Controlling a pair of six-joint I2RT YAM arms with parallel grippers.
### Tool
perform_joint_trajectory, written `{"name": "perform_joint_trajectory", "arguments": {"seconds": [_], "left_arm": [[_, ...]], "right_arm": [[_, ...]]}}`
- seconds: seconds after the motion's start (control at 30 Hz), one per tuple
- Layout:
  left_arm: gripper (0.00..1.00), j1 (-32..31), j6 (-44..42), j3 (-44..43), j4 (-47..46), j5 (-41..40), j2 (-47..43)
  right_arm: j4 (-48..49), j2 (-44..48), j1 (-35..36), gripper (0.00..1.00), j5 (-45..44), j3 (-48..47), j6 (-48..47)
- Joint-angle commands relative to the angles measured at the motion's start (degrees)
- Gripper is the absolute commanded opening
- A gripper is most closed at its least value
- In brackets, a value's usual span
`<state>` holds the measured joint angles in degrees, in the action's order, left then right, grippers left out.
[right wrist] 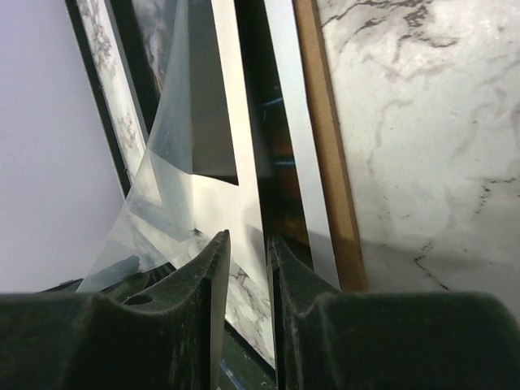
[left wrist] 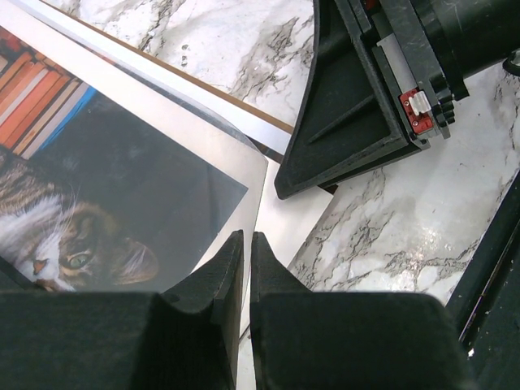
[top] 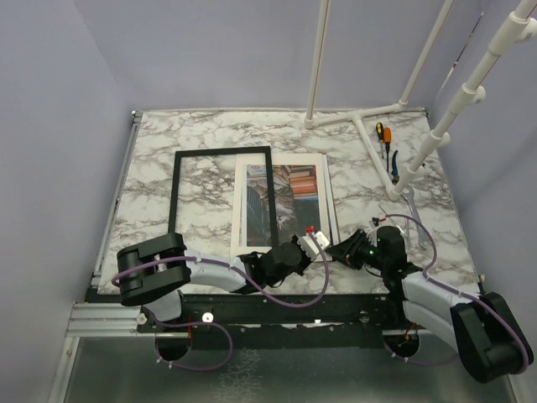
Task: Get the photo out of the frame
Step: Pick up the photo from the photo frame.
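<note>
The photo [top: 289, 197], a cat among books, lies right of centre on a white sheet and a brown backing board [left wrist: 244, 106]. The frame [top: 178, 193] shows as a thin black border lying flat to its left and overlapping the photo's left part. In the left wrist view the photo [left wrist: 146, 187] has its near corner lifted. My left gripper [left wrist: 246, 237] is shut on that corner's edge. A clear film curls over the print. My right gripper [right wrist: 248, 240] sits just right of the left one [top: 304, 245]. Its jaws stand a narrow gap apart around a white sheet's edge. Whether they pinch it does not show.
A white pipe stand [top: 369, 117] crosses the back right of the marble table [top: 151, 168], with orange-handled tools [top: 384, 134] beside it. The right gripper's black finger [left wrist: 341, 122] rests close to my left gripper at the board's near corner. The table's near edge lies just in front of both grippers.
</note>
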<state>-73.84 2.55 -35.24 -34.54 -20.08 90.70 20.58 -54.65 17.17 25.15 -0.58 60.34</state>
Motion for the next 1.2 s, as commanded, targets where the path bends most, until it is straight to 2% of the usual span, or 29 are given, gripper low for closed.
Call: {"name": "perform_joint_trajectory", "arguments": {"seconds": [0.0,0.1,0.3,0.43,0.57,0.73,0.83,1.0,1.17], "left_arm": [[0.08,0.37,-0.08,-1.62,0.27,0.13,1.11],[0.08,0.41,-0.09,-1.67,0.27,0.30,1.29],[0.08,0.37,-0.09,-1.66,0.26,0.79,1.18],[0.15,0.37,-0.09,-1.42,0.27,2.18,0.57],[0.25,0.37,0.10,-0.80,0.22,3.14,-0.20],[0.54,0.37,0.37,0.50,0.18,6.16,-1.43],[0.65,0.37,0.26,1.06,0.11,7.40,-1.29],[0.67,0.08,-1.72,0.78,-0.42,6.70,0.75],[0.66,-0.59,-3.95,0.22,-2.28,1.91,2.06]], "right_arm": [[5.14,-0.92,-0.07,0.26,2.40,1.49,-1.19],[3.93,0.54,-0.10,0.24,3.13,0.74,-1.50],[-1.70,1.90,-0.12,0.08,3.56,-1.91,-2.59],[-5.05,3.29,-0.12,0.04,3.59,-3.05,-2.26],[-6.52,5.24,-0.12,0.04,3.85,-3.42,-1.32],[-7.36,5.86,-0.12,0.04,4.57,-4.18,-0.70],[-7.80,5.41,-0.12,0.04,5.24,-4.92,-0.48],[-8.09,5.58,-0.12,0.04,6.40,-5.30,1.48],[-8.20,5.96,-0.12,0.04,8.37,-6.14,4.55]]}}
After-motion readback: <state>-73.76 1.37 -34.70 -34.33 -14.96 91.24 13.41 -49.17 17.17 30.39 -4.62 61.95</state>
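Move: The photo's near right corner is at the right gripper, within about 1 cm back of the hand point and between its still parted fingers. From the left gripper, which already pinches the lifted near edge, that corner is about 5 cm right, 1 cm ahead and 2 cm lower. From the right hand, the middle of the black frame's right bar is some 14 cm ahead and 17 cm left; the middle of the backing board's right edge is about 12 cm ahead and 1 cm right, both slightly lower. Close the right gripper on the photo's corner with the clear sheet while raising it, about 3 cm up in all and a centimetre left. Keep the left gripper pinching the near edge until the right fingers have shut, then open it to about two thirds and ease it back and down by a centimetre or so, turning slightly clockwise. ##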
